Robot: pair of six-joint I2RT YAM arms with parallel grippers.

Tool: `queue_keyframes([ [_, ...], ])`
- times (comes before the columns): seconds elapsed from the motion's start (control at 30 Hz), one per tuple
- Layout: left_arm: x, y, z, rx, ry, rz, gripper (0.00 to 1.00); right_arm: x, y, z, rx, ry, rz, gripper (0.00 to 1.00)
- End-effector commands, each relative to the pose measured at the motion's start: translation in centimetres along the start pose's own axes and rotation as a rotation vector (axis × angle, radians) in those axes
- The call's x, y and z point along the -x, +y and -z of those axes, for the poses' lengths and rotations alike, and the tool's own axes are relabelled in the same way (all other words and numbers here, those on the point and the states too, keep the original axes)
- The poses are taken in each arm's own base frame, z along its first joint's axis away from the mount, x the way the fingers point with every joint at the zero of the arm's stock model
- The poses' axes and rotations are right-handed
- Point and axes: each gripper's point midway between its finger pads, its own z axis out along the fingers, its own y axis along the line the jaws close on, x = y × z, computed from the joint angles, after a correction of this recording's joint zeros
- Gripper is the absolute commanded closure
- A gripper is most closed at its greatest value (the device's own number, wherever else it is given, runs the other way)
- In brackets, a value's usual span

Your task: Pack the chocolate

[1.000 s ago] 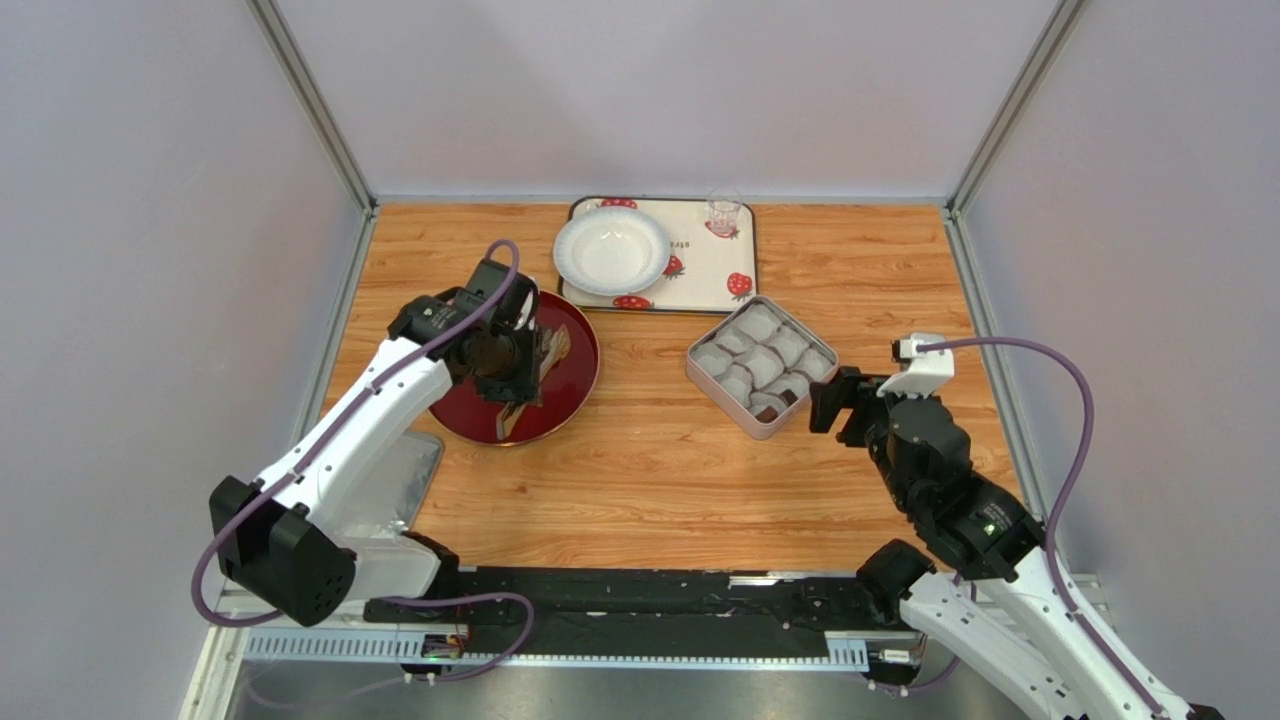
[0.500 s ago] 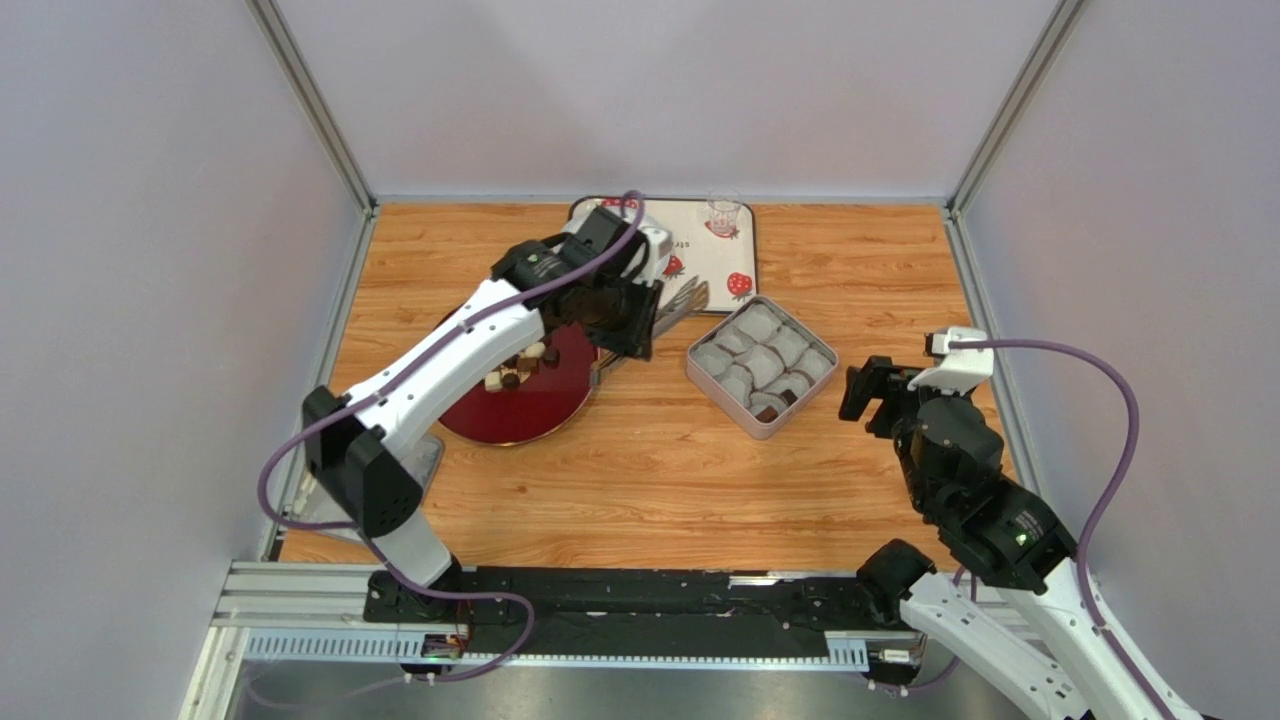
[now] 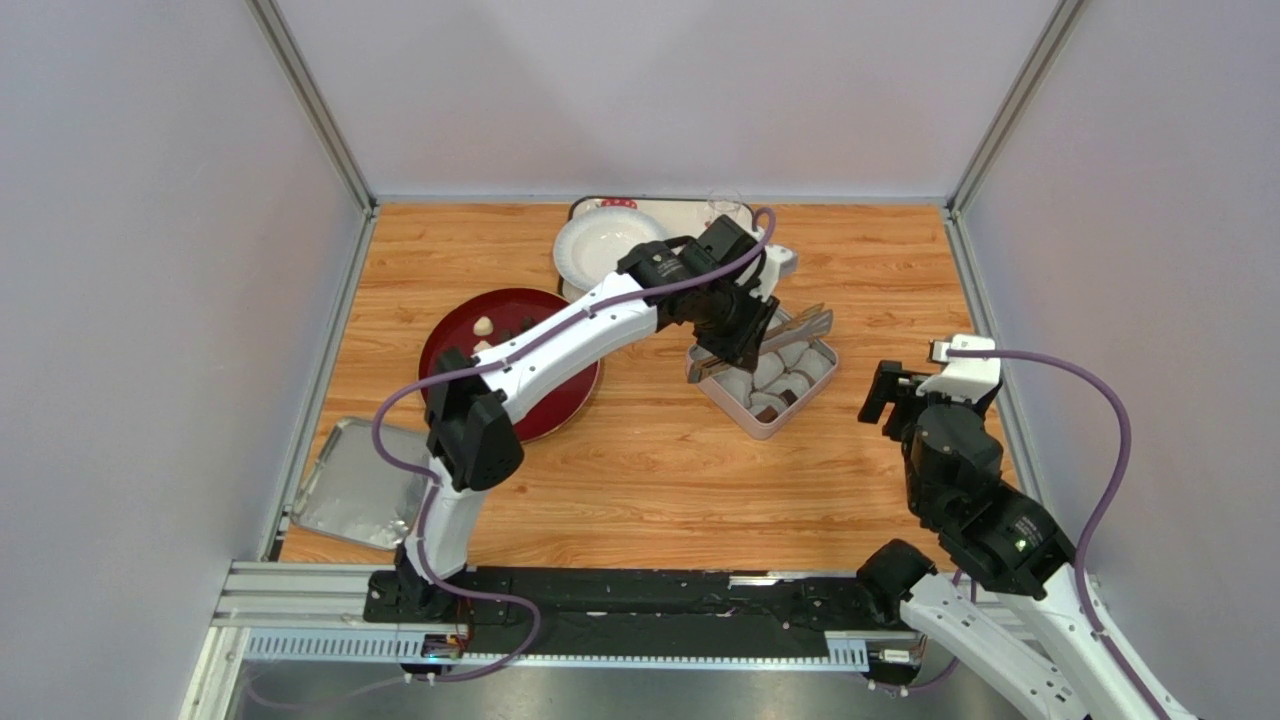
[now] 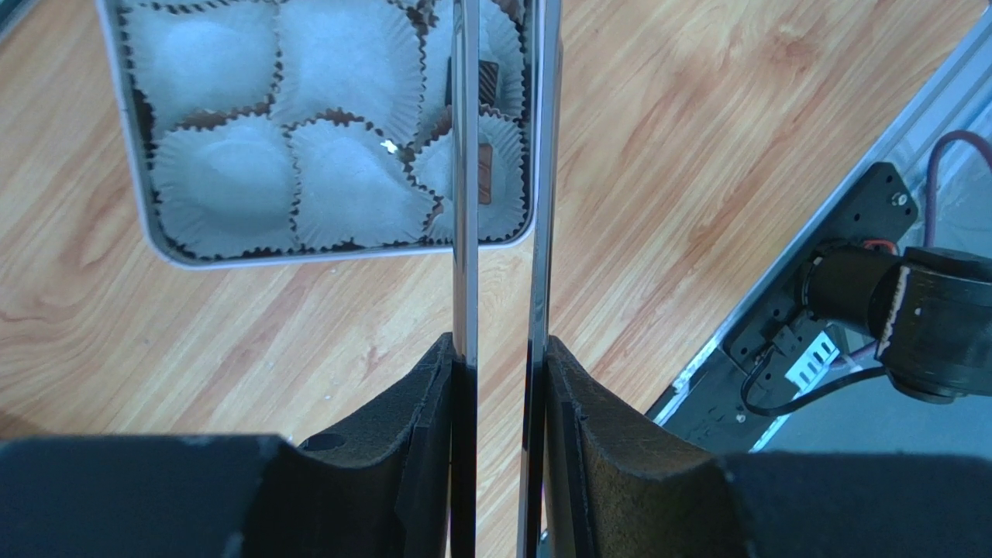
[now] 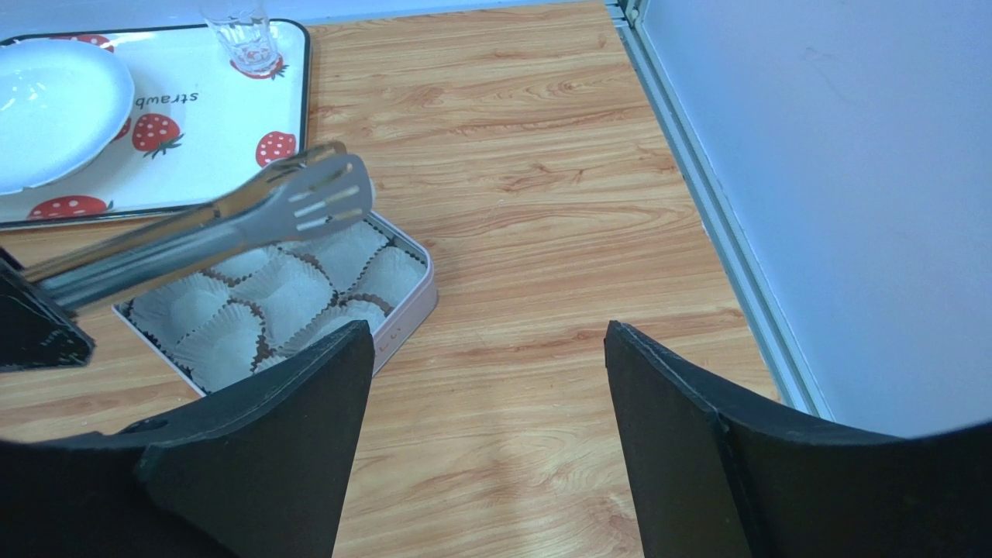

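My left gripper (image 3: 747,333) (image 4: 501,343) is shut on metal tongs (image 3: 796,326) (image 4: 466,233) (image 5: 233,227), whose blades reach over the square tin (image 3: 736,402) (image 4: 119,105) (image 5: 410,312) of white paper cups. A dark brown chocolate (image 4: 484,174) shows between the blades, over a cup; whether the tongs grip it I cannot tell. Another dark piece (image 3: 769,408) lies in the tin's near corner. A cream piece (image 3: 483,326) lies on the red plate (image 3: 526,308). My right gripper (image 3: 890,393) (image 5: 489,337) hangs open and empty, right of the tin.
A white bowl (image 3: 601,243) (image 5: 47,99) and a small glass (image 5: 245,29) stand on the strawberry tray (image 5: 233,128) at the back. A silver lid (image 3: 353,480) lies at the near left. Grey walls close in the table on the left, back and right.
My left arm has swung right with the tongs, from over the red plate to over the tin. My right gripper has drawn back a little to the right.
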Motion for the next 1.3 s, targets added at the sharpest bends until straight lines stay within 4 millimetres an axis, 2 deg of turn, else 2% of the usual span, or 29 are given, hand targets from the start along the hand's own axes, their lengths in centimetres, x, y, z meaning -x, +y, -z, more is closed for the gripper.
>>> queue_keyframes([
  [0.0,0.7,-1.5,-1.2,-0.051,-0.010,-0.058,0.65,1.0,-0.8,0.1,-0.039,-0.045,-0.017,0.23],
  [0.23,-0.3,-0.8,-4.1,-0.022,0.031,-0.058,0.65,0.8,-0.7,0.1,-0.030,-0.044,-0.018,0.23],
  [0.57,-0.5,-0.3,-6.5,-0.020,0.057,-0.063,0.64,0.7,-0.6,0.2,-0.017,-0.047,-0.027,0.23],
  [0.77,-1.0,0.0,-7.1,-0.011,0.076,-0.060,0.62,0.8,-0.6,0.3,-0.013,-0.049,-0.030,0.23],
  [1.0,-1.2,-0.1,-6.8,-0.010,0.082,-0.052,0.60,0.7,-0.5,0.2,-0.009,-0.048,-0.027,0.23],
  [1.27,-0.7,0.0,-6.8,0.000,0.063,-0.058,0.59,0.7,-0.4,0.2,0.000,-0.047,-0.025,0.23],
])
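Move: The left hand holds the tongs. Its goal, the empty paper cup in the box's right-hand corner, is about 14 cm to its right, 5 cm ahead and 18 cm below. The box's middle lies some 6 cm right and 5 cm ahead, two packed chocolates about 9 cm right and 1 cm ahead, and the strawberry tray about 8 cm left and 24 cm ahead. From the right hand the cup is roughly 13 cm ahead and 10 cm left. Downward, quickly at first and then easing to a stop, the left hand sinks about 8 cm with a drift of 2 to 3 cm to its right, bringing the tongs' slotted tips from above the box down inside it by the right-hand corner cup. The wrist tips only slightly. Once low, the hand stays and eases its squeeze, and the tongs' arms part a little. ##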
